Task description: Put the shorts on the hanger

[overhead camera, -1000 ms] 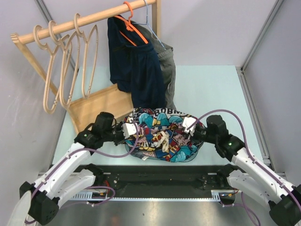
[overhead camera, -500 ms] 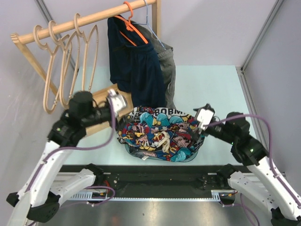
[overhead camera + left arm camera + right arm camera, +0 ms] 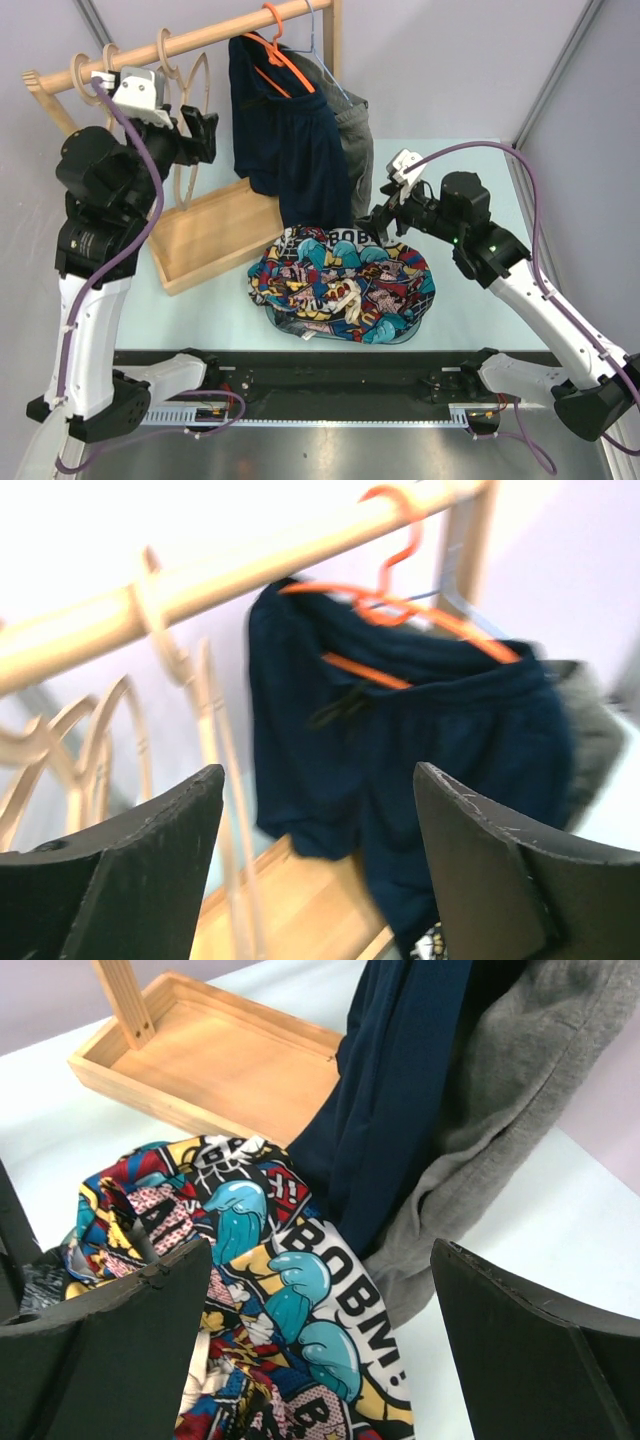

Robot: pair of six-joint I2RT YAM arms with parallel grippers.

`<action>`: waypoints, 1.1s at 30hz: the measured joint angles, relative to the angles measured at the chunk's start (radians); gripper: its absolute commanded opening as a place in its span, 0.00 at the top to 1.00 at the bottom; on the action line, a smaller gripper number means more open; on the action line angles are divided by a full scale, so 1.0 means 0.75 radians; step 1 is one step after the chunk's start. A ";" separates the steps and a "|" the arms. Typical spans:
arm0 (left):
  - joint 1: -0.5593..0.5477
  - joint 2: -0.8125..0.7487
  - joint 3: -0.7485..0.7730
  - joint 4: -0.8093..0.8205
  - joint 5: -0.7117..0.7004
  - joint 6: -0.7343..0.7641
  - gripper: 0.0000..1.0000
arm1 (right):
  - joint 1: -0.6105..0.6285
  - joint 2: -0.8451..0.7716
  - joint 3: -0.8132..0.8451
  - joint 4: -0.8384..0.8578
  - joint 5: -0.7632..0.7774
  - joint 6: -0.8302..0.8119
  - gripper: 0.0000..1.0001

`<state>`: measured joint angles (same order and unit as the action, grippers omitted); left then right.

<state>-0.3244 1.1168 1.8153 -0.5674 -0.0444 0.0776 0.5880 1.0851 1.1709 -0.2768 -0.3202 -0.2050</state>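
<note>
The comic-print shorts (image 3: 345, 285) lie in a crumpled heap on the table, with nothing holding them. In the right wrist view the shorts (image 3: 250, 1290) spread below my right gripper (image 3: 325, 1250), which hovers open above their far edge. From above, that right gripper (image 3: 385, 218) sits just right of the hanging clothes. My left gripper (image 3: 205, 135) is raised to the rail, open and empty, beside the rightmost beige wooden hanger (image 3: 190, 115). In the left wrist view the hanger (image 3: 215, 770) is blurred, just inside the left finger of the left gripper (image 3: 320, 780).
Two more wooden hangers (image 3: 105, 75) hang on the wooden rail (image 3: 215, 37), partly behind my left arm. A navy garment (image 3: 290, 140) on an orange hanger (image 3: 275, 45) and a grey cloth (image 3: 357, 135) hang near the right end of the rail. The rack's wooden tray base (image 3: 210, 235) lies left of the shorts.
Both grippers let go of the shorts and opened. My left arm swung up to the hangers on the rail. The right arm lifted back toward the hanging clothes.
</note>
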 measured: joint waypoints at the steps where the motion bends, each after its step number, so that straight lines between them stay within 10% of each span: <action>1: 0.003 0.009 0.000 -0.003 -0.043 0.000 0.23 | 0.001 0.002 0.003 0.000 0.000 0.006 0.04; 15: 0.044 0.200 -0.016 -0.109 -0.357 0.001 0.35 | 0.012 -0.009 0.030 0.028 0.013 0.027 0.04; 26: 0.120 0.262 -0.037 -0.123 -0.349 -0.035 1.00 | 0.015 -0.011 0.030 0.029 0.018 0.018 0.05; 33: 0.130 0.238 -0.037 -0.052 -0.289 -0.030 1.00 | 0.015 -0.011 0.030 0.030 0.018 0.003 0.05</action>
<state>-0.2268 1.2953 1.7874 -0.6067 -0.2615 0.0555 0.5995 1.0767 1.1934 -0.2546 -0.3069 -0.2031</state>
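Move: The nearest arm of the rightmost wooden hanger lies about 9 cm ahead of the left hand, 5 cm to its left and 9 cm below it. The next wooden hanger is some 9 cm left of that one and about 2 cm nearer. The navy shorts hang about 25 cm ahead of the left hand, 12 cm to its right and 12 cm lower. From the right hand, the target hanger arm is roughly 38 cm left, 8 cm ahead and 12 cm above. The left fingers close from wide open around the arm of the rightmost wooden hanger, below its hook, and pinch it. To get there the hand sinks nearly 10 cm while reaching about 8 cm forward and 5 cm left, turning some 20 degrees counter-clockwise and tipping down about 15; once shut, it starts back up by 1 to 2 cm. ##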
